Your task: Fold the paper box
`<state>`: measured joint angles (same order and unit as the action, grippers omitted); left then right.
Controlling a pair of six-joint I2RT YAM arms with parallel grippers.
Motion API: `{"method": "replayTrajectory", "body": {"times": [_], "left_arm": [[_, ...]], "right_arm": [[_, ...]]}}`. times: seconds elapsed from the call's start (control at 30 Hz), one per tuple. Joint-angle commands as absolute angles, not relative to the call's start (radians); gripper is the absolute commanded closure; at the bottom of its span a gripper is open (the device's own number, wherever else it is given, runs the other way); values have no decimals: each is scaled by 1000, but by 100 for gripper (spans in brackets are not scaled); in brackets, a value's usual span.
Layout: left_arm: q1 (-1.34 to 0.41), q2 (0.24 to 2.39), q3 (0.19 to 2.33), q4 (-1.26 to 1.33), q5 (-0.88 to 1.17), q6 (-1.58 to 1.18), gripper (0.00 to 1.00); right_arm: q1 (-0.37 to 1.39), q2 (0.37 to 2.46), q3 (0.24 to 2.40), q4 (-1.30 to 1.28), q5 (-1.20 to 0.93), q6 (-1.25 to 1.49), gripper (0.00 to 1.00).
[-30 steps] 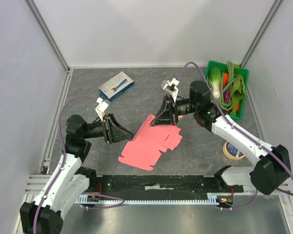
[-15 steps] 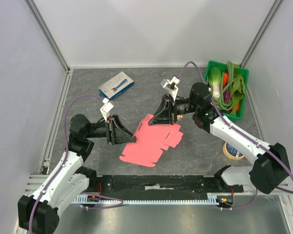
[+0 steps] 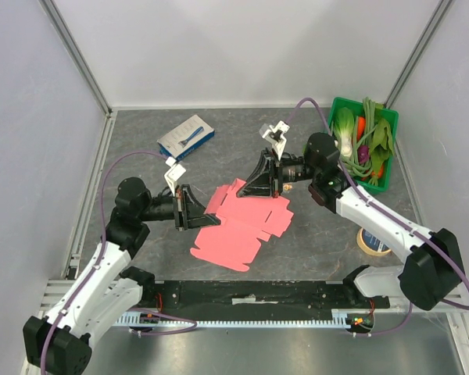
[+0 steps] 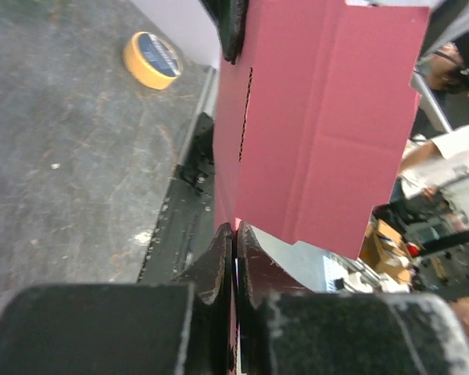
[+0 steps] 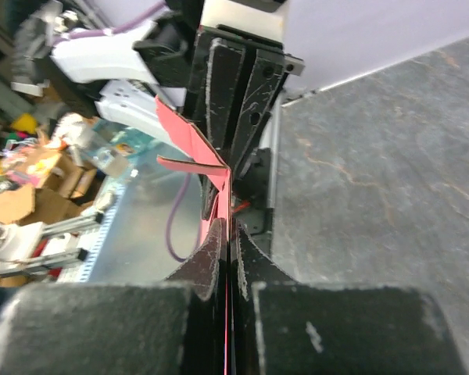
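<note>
The paper box (image 3: 246, 230) is a pink-red blank held up in the air above the middle of the table. My left gripper (image 3: 216, 221) is shut on the blank's left edge. In the left wrist view the sheet (image 4: 320, 117) runs up from the closed left gripper (image 4: 235, 228). My right gripper (image 3: 243, 194) is shut on the blank's far edge. The right wrist view shows the card (image 5: 189, 144) edge-on, pinched in the right gripper (image 5: 228, 223), with the left gripper (image 5: 234, 86) facing it.
A white-and-blue box (image 3: 186, 137) lies at the back left. A green basket (image 3: 338, 105) of vegetables stands at the back right. A tape roll (image 3: 373, 241) (image 4: 151, 59) lies near the right arm's base. Grey walls enclose the table.
My left gripper has gone from open to shut on the blank's left edge. The flap on that side of the sheet now spreads out to the left. The right gripper has stayed shut on the far edge.
</note>
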<state>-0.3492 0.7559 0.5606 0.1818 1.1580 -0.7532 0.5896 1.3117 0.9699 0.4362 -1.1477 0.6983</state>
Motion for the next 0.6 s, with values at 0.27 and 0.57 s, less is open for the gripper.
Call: {"method": "replayTrajectory", "body": {"times": [0.27, 0.57], "left_arm": [[-353, 591, 676, -227, 737, -480, 35], [-353, 622, 709, -135, 719, -540, 37]], "right_arm": [[601, 1319, 1069, -107, -963, 312, 100], [632, 1367, 1071, -150, -885, 265, 100]]}}
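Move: Both hands already pinch the red paper box blank, which hangs in the air as a tilted sheet. Its middle lies about 7 cm to the left hand's right, level fore and aft, and some 3 cm below it. From the right hand the blank's middle is roughly 5 cm back, 1 cm right and 6 cm below. A small food packet lies on the table about 15 cm ahead of the right hand, 10 cm to its right and some 30 cm below. The left fingers let go of the blank's left edge and open to well over half, the hand dipping slightly before swinging about 5 cm forward and left, then rising away from the sheet and turning some 25 degrees counter-clockwise. The right hand, keeping its pinch, lowers the blank about 7 cm while easing slightly forward, its fingertips tipping down some 15 degrees. ##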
